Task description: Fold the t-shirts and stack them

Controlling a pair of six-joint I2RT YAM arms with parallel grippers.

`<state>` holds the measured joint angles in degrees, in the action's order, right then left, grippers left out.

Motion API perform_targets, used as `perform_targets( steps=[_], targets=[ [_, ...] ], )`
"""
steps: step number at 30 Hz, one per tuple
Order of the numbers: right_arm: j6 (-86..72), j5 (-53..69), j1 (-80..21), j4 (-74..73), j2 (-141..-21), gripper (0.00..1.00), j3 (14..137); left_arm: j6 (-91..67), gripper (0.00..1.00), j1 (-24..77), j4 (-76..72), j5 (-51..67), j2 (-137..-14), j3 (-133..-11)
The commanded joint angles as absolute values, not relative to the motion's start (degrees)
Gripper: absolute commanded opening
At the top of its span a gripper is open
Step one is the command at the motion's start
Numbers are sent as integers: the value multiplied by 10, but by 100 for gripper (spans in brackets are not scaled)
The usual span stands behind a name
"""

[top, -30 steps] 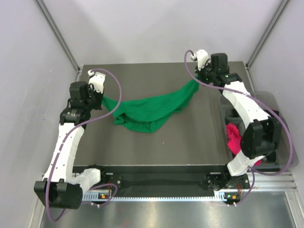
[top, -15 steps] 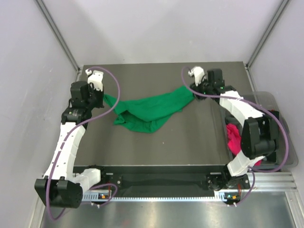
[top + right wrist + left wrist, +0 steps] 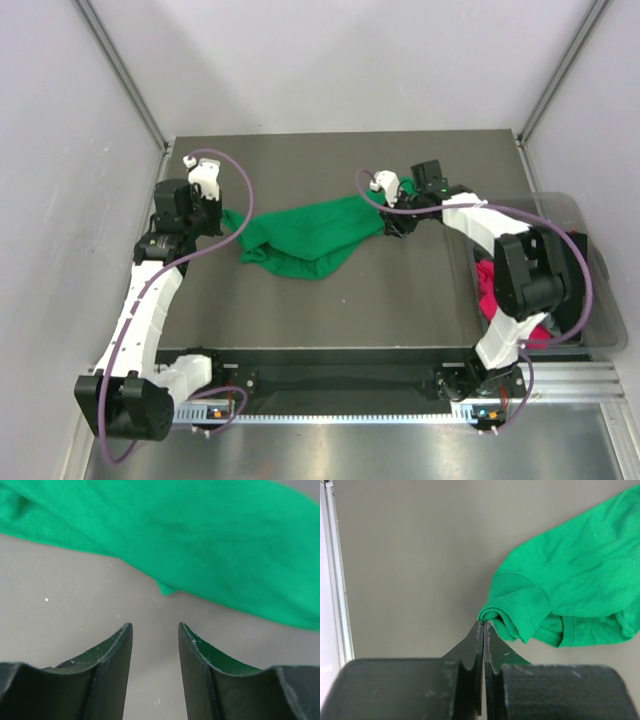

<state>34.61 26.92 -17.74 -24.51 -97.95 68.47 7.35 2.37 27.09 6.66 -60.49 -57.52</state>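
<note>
A bright green t-shirt lies bunched across the middle of the dark table. My left gripper is shut on the shirt's left corner; in the left wrist view the fabric bunches right at the closed tips. My right gripper hovers low at the shirt's right end, open and holding nothing. The right wrist view shows bare table between its fingers, with the green cloth just beyond them. A magenta-pink t-shirt sits crumpled in the bin at the right.
A clear plastic bin stands off the table's right edge, partly behind the right arm. Pale walls and metal posts close in the back and both sides. A purple cable loops off each wrist.
My right gripper opened, let go of the shirt's right end and swung left and down towards the middle. That end dropped onto the table. My left gripper kept its hold.
</note>
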Motion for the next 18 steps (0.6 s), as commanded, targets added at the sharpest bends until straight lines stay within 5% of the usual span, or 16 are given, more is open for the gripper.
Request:
perform_targets(
  steps=[1,18],
  targets=[
    [359,277,-200,-245,-1020,42,727,69,0,25,244,69,-585,-572],
    [318,207,-224,-220,-1111,40,780,68,0,25,237,71,-584,-559]
  ],
)
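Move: The green t-shirt's near right corner is roughly 4 cm to the right hand's left, 3 cm ahead and 7 cm below. The t-shirt's middle lies some 18 cm left of that hand, about level with it fore and aft; the clothes bin's middle is about 32 cm to its right and 9 cm back. From the left hand, that corner lies some 32 cm to the right, 1 cm ahead and about 20 cm below. The green t-shirt's near right corner is what the right hand closes in on: the hand sinks about 5 cm while easing some 2.5 cm left, then slides about 2 cm forward at that height, fingers staying part open and the wrist tipping only slightly. Contact with the cloth can't be made out. The shut left fingers keep hold of the shirt's raised left end. ##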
